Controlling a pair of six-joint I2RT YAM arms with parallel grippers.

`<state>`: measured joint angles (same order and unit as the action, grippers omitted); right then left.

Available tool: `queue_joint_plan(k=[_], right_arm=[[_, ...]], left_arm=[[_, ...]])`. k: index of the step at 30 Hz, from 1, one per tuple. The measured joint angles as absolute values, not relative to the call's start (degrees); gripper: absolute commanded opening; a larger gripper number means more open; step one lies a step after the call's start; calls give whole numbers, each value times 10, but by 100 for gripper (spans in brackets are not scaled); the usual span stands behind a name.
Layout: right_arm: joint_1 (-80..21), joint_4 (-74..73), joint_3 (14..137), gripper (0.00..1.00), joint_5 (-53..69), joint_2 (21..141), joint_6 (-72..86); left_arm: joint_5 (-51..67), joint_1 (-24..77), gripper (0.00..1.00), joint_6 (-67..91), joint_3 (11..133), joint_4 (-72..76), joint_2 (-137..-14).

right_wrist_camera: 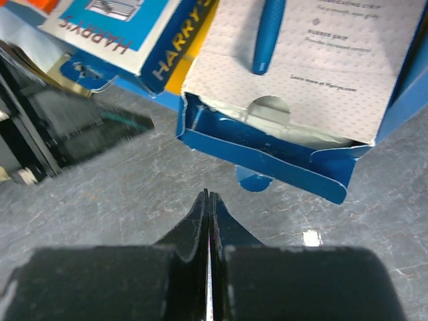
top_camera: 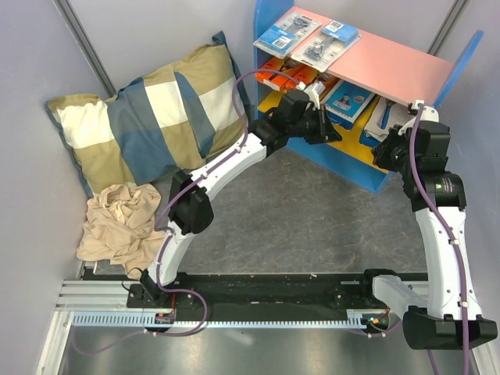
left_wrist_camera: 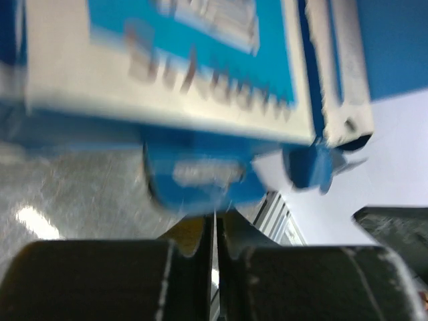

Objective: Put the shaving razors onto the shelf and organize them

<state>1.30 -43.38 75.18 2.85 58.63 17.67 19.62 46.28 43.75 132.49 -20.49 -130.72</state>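
Note:
The shelf stands at the back right. Two clear blister razor packs lie on its pink top board. Orange boxes and blue-white razor boxes rest on the yellow lower board. My left gripper is shut at that board's front. In the left wrist view its tips sit right under a blurred blue-white box's hang tab, with nothing seen between the jaws. My right gripper is shut and empty over the grey floor, just short of a blue box with an open flap.
A plaid pillow leans in the back left corner, with a crumpled beige cloth in front of it. A second Harry's box lies left of the open one. The black left arm crosses nearby. Grey walls enclose the floor.

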Motion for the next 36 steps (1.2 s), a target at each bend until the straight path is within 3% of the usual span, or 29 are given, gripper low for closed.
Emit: queue_joint_plan(k=[5,7,8,11,14,15,20,23,29,36], right_arm=[[13,-433,752,3,57,575,173],[13,-433,752,17,71,570,172],[13,-432,752,22,77,568,172],[13,-429,752,39,94,564,171],[13,-427,752,70,107,561,169],[13,-427,752,75,109,559,168],[13,-424,752,93,123,543,165],[13,-422,752,98,131,533,163],[13,-408,742,98,147,521,163],[13,-405,710,98,160,513,163]], left_arm=[[196,468,38,437,1166,-157,-1214],[196,470,48,436,1101,-131,-1167],[195,470,61,436,1070,-117,-1143],[190,471,82,432,997,-93,-1073],[173,472,94,421,942,-78,-1005],[165,471,97,415,927,-76,-983],[143,446,100,386,859,-84,-884],[133,404,100,377,805,-106,-824],[96,318,100,358,722,-165,-734],[45,286,100,340,677,-245,-671]])
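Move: The shut left fingers are just in front of the Harry's box on the shelf, its middle about 10 cm ahead, 3 cm right and slightly below; the open-tray box is roughly 5 cm ahead and 15 cm right, the nearer orange box some 15 cm ahead and 8 cm left. The shut right fingers have the open-tray box about 13 cm ahead, 3 cm right and a little lower, with the Harry's box some 19 cm ahead and 9 cm left. Draw the left gripper back about 8 cm from the Harry's box, rising as it starts left, then sweep it left across the open floor towards the cushion, some 31 cm in all, sinking again and turning about 30 degrees counter-clockwise. Ease the right gripper a few centimetres left and back from the open-tray box, turning slightly counter-clockwise. Open both grippers wide, empty, on the way. ##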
